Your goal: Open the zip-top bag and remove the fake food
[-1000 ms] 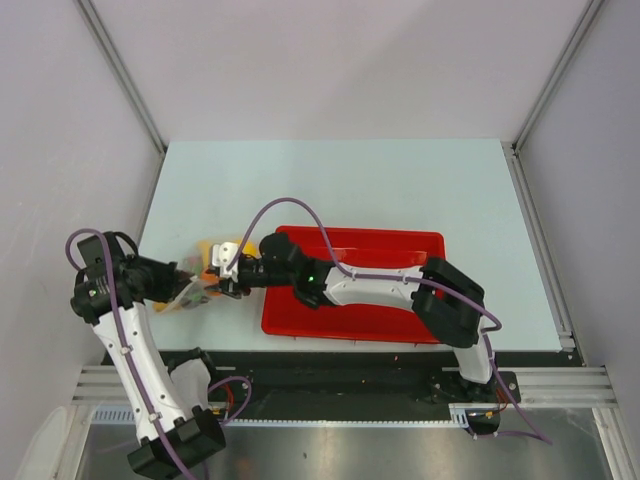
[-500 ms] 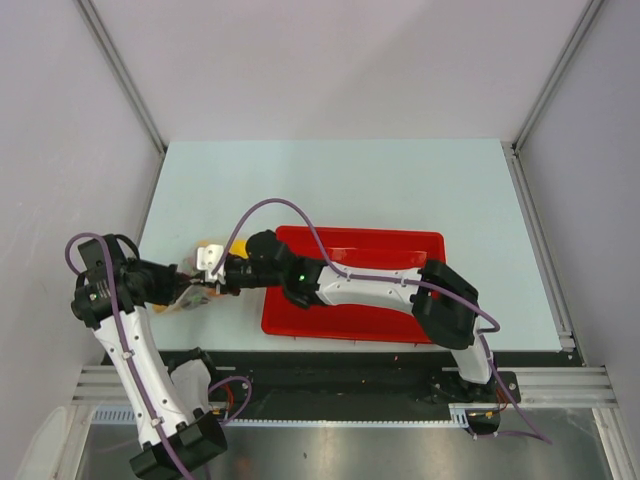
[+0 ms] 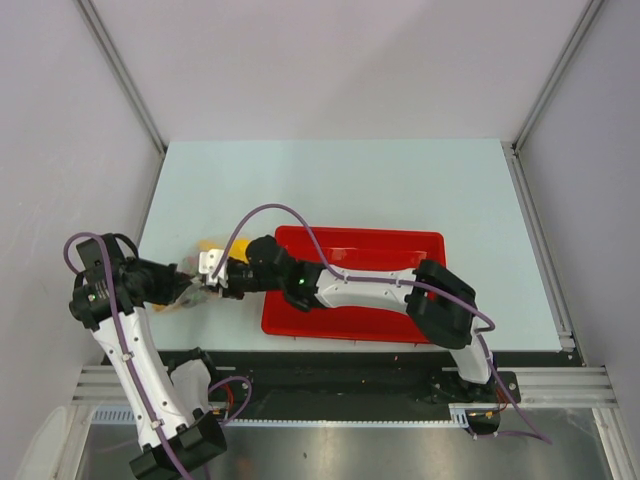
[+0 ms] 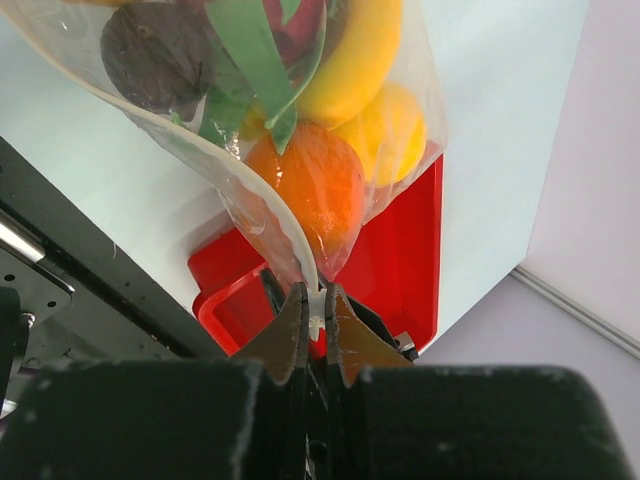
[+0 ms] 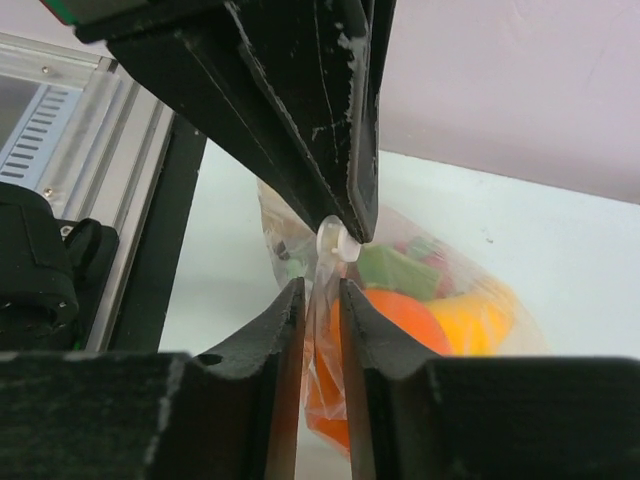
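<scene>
The zip-top bag (image 4: 240, 190) hangs by its top strip from my left gripper (image 4: 315, 300), which is shut on it. Fake food fills the bag: an orange (image 4: 305, 190), a yellow banana (image 4: 355, 60), a dark round fruit (image 4: 155, 55) and green leaves. In the top view the bag (image 3: 185, 292) is at the table's near left, between both grippers. My right gripper (image 5: 322, 290) has its narrow jaws part open around a fold of the bag's film (image 5: 325, 330), just under the left gripper's fingers (image 5: 300, 100). The orange (image 5: 405, 315) shows behind.
The red tray (image 3: 400, 245) lies right of the bag, under my right forearm. The table's near edge and a black rail (image 4: 60, 260) run just below the bag. The left wall is close to my left arm.
My right gripper is still at the bag, and its jaws have narrowed onto the film. My left gripper keeps its hold in place.
</scene>
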`<state>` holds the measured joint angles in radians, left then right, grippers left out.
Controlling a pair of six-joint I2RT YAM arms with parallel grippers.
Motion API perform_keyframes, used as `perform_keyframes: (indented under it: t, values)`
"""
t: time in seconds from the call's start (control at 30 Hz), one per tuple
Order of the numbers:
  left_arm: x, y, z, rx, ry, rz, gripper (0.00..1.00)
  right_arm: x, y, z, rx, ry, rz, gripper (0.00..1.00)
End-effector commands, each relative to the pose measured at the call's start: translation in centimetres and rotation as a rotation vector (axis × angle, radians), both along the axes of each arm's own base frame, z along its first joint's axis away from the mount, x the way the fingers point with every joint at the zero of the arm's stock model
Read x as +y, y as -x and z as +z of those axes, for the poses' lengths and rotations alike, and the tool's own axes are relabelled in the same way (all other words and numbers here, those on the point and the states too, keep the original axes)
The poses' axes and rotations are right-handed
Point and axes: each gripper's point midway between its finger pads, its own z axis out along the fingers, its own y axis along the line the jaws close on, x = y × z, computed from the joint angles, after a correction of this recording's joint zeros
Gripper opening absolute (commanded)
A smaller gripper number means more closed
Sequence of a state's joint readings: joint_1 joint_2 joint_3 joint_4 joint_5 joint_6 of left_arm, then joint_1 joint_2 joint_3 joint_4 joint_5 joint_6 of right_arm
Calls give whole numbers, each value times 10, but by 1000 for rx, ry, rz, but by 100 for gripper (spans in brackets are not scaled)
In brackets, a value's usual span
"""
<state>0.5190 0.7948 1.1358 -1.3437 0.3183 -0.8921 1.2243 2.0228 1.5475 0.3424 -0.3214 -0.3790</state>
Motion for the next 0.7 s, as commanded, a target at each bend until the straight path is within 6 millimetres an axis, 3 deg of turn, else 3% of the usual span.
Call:
perform_keyframes:
  t: [0.0,0.4,0.47,0.67]
  values:
    - [-4,-3,14,-49,10,-1,0,8,2,10,-10,-41,-8,23]
    - [-5,-1,7,-32,15,1,0,22,1,22,-22,-40,-22,23]
    - [-5,1,5,-25,14,2,0,22,-3,18,-29,-20,-30,0]
    - [-4,3,-3,-9,14,4,0,23,-19,34,-30,-37,-104,0]
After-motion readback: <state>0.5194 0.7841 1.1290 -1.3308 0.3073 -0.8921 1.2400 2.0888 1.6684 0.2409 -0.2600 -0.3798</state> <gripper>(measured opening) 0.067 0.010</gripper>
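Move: The open bag's zip end, with its white tab, is in the left hand's shut fingertips; from the right hand, whose slightly open fingers straddle the film, it lies about 2 cm to the left, level in depth and height. From the right hand, the orange in the bag is roughly 4 cm farther out and 9 cm below, with no sideways offset; the yellow fruit is some 8 cm farther out, 3 cm right and 12 cm below. The bag's zip end stays pinched in the left hand, which holds still. The right hand dips barely 1 cm, then slides about 1.5 cm left, closer under the left fingertips, easing slightly forward at the finish; its fingers, still pointing left, shut from a small gap and pinch the bag film just beside the white tab. ##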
